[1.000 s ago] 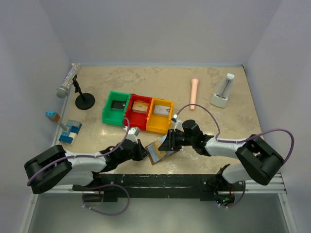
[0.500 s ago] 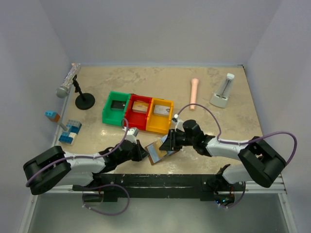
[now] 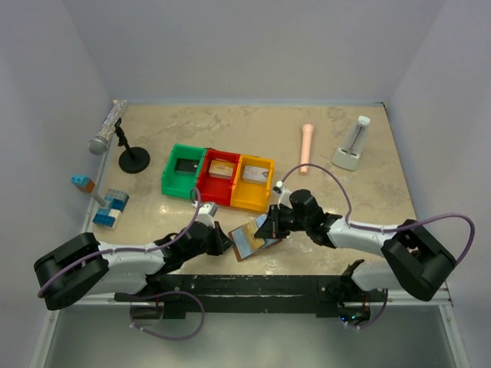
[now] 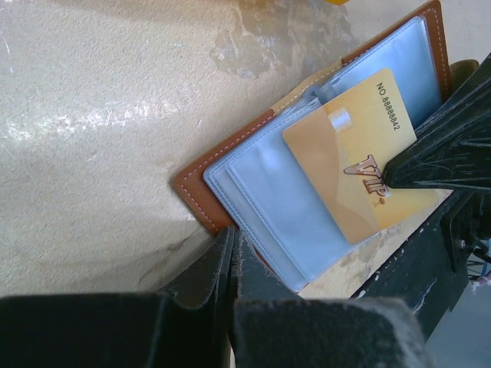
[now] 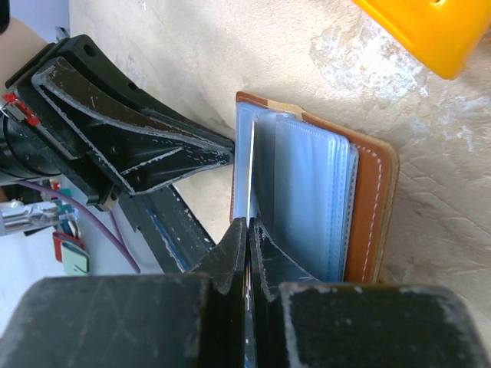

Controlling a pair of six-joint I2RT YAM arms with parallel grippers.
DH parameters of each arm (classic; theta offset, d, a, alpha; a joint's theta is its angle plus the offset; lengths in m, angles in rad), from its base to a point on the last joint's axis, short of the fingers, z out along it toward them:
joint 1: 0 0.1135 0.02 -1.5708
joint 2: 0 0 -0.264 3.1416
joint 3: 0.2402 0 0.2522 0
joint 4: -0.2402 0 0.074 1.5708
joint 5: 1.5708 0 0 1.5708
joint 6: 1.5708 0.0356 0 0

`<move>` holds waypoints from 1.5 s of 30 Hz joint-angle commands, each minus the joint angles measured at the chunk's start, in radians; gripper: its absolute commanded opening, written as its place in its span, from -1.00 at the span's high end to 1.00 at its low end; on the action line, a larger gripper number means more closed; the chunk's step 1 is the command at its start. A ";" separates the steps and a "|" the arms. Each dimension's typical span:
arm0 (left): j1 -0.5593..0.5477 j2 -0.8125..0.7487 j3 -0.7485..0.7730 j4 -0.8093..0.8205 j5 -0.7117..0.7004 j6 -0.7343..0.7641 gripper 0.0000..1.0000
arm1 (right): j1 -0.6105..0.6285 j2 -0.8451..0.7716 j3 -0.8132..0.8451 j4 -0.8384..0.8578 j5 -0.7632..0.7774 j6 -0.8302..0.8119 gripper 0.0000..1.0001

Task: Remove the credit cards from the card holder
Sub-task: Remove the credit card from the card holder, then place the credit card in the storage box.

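The card holder [image 4: 230, 180] lies open near the table's front edge, brown rim around pale blue sleeves; from above it [image 3: 247, 244] sits between both grippers. My left gripper [image 4: 233, 234] is shut on its near brown edge. A gold credit card [image 4: 360, 153] marked VIP sticks partway out of a sleeve. My right gripper [image 5: 248, 224] is shut on that card, which shows edge-on as a thin line [image 5: 252, 169] beside the holder's sleeves [image 5: 307, 192]. In the top view the right gripper [image 3: 268, 227] is at the holder's right side and the left gripper [image 3: 224, 239] at its left.
Green [image 3: 182, 170], red [image 3: 221, 172] and yellow [image 3: 253, 184] bins stand in a row just behind the holder, flat items inside. A microphone on a stand [image 3: 107, 130] and blue blocks [image 3: 111, 208] are at left. A pink cylinder [image 3: 307, 146] and white device [image 3: 353, 146] are at back right.
My right gripper's fingers have closed onto the gold card's edge. The left gripper and the card holder have stayed where they were.
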 commanded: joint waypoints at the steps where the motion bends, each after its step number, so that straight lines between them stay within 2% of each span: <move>1: -0.002 -0.013 -0.029 -0.030 -0.021 0.004 1.00 | 0.001 -0.055 0.042 -0.052 0.033 -0.040 1.00; 11: -0.002 -0.062 -0.025 -0.036 -0.012 0.010 1.00 | -0.009 -0.159 0.104 -0.248 0.075 -0.117 1.00; 21: -0.002 -0.174 0.063 -0.133 0.009 0.049 0.22 | -0.009 -0.308 0.171 -0.434 0.124 -0.183 1.00; 26: -0.002 -0.358 0.121 -0.272 -0.027 0.082 0.14 | -0.007 -0.400 0.238 -0.544 0.130 -0.223 1.00; 28: -0.002 -0.480 0.115 -0.303 -0.049 0.088 0.14 | -0.002 -0.432 0.265 -0.561 0.069 -0.220 1.00; 31: 0.001 -0.657 0.063 -0.273 -0.043 0.092 0.13 | 0.013 -0.457 0.300 -0.589 0.012 -0.220 1.00; 32: 0.001 -0.711 0.031 -0.247 -0.037 0.082 0.04 | 0.014 -0.460 0.305 -0.580 -0.012 -0.214 1.00; 34: 0.001 -0.827 -0.043 -0.167 0.003 0.053 -0.30 | 0.017 -0.449 0.308 -0.541 -0.084 -0.194 1.00; 35: 0.001 -0.873 -0.080 -0.132 0.030 0.044 -0.38 | 0.017 -0.440 0.308 -0.515 -0.123 -0.180 1.00; 38: 0.001 -0.982 -0.172 -0.039 0.090 0.016 -0.41 | 0.017 -0.403 0.305 -0.422 -0.216 -0.128 1.00; 42: 0.001 -0.975 -0.210 0.054 0.150 0.012 -0.37 | 0.028 -0.359 0.306 -0.316 -0.282 -0.071 1.00; 45: 0.001 -0.860 -0.189 0.137 0.204 0.026 -0.30 | 0.047 -0.331 0.334 -0.302 -0.290 -0.066 1.00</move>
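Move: The credit card, half out of its pocket, is already pinched by the right fingers, its middle some 2 cm left of that hand and 2 cm below. The card holder's middle lies about 4 cm beneath the right hand and 1 cm back, the yellow bin about 14 cm ahead and 1 cm left. From the left hand, shut at the holder's left edge, the card lies 6 cm right, 3 cm ahead and 2 cm higher. The right fingers keep their pinch on the card and draw it up out of the pocket, rising about 15 cm, first easing right, then back and left again while the wrist turns. The left fingertips stay on the holder's edge at first, then open about two-thirds and leave it, rising some 20 cm and ending slightly back as the wrist rolls and tips up until the open jaws face the card. ##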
